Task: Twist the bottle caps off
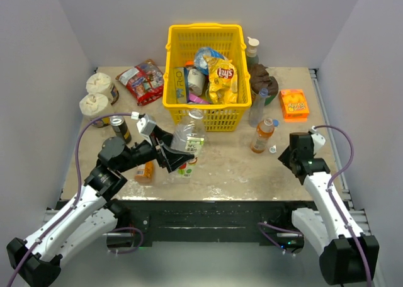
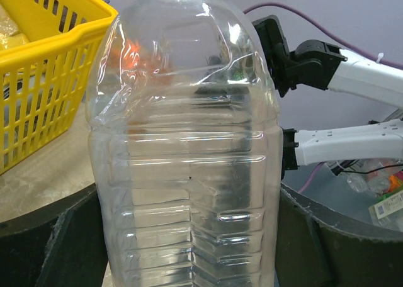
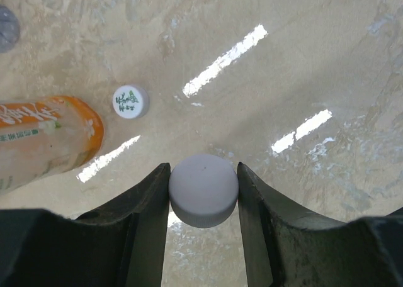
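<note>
My left gripper is shut on the body of a big clear bottle, which is held upright in the air in front of the basket. That bottle fills the left wrist view, with a dark finger on each side. My right gripper is shut on a white bottle cap just above the table. On the table beyond lie another white cap and the small orange juice bottle. From above, the right gripper hangs near the juice bottle, a second clear bottle and a blue cap.
A yellow basket full of snack bags stands at the back centre. Two white tubs, a dark can and a red snack bag are on the left. An orange box lies at the right. An orange-labelled bottle lies under my left arm.
</note>
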Robot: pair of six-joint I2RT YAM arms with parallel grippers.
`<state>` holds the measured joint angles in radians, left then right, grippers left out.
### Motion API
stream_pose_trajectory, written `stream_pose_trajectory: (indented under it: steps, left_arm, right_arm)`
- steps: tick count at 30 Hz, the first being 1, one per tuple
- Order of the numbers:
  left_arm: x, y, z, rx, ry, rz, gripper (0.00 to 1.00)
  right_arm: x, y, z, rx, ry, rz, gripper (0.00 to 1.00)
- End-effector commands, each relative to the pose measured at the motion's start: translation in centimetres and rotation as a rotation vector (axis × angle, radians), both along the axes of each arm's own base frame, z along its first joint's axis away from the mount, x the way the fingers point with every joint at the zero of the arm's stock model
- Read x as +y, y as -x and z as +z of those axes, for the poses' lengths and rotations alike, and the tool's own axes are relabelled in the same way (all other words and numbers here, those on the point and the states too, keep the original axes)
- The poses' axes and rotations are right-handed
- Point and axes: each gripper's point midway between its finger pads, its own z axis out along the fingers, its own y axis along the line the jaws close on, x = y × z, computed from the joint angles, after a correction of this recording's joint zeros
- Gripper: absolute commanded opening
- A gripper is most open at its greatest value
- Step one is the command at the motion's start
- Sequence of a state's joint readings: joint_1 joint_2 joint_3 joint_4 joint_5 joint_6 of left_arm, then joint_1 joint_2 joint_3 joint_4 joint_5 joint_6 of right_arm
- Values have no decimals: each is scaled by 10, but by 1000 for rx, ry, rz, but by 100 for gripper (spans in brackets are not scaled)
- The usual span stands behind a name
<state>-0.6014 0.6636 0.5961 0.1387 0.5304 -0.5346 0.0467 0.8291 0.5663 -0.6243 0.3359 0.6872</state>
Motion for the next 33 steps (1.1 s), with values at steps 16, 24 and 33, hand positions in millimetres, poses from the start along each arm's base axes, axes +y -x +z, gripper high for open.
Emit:
stream_pose_trajectory:
  steps: [16, 24, 33]
  left_arm:
    - [9, -1, 16, -59, 30, 45, 22]
    - [9, -2, 17, -61, 31, 50, 22]
    - [11, -2, 23, -81, 43, 61, 22]
  right_arm:
    - [8, -6, -30, -29, 59, -281, 20]
    - [9, -9, -41, 16, 87, -279, 22]
    - [10, -12, -55, 144, 147, -275, 27]
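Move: The right gripper already holds the big bottle's white cap. The bare spot for it is about 8 cm below and 1 cm to the left. The loose white cap lies roughly 9 cm ahead of that hand, 2 cm left and 8 cm down; the standing orange bottle is some 6 cm left of this cap, and the blue cap 11 cm beyond it. From the left hand, the bare spot is about 38 cm right, 6 cm forward and 30 cm down. Lower the right gripper about 7 cm onto the bare table short of the loose white cap: first slide left and down a little, then turn the hand some 13 degrees clockwise, and finally sink nearly straight down, tipping the fingers steeper. Keep the held cap pinched throughout. With the left gripper, keep the big clear bottle held up, practically in place. ##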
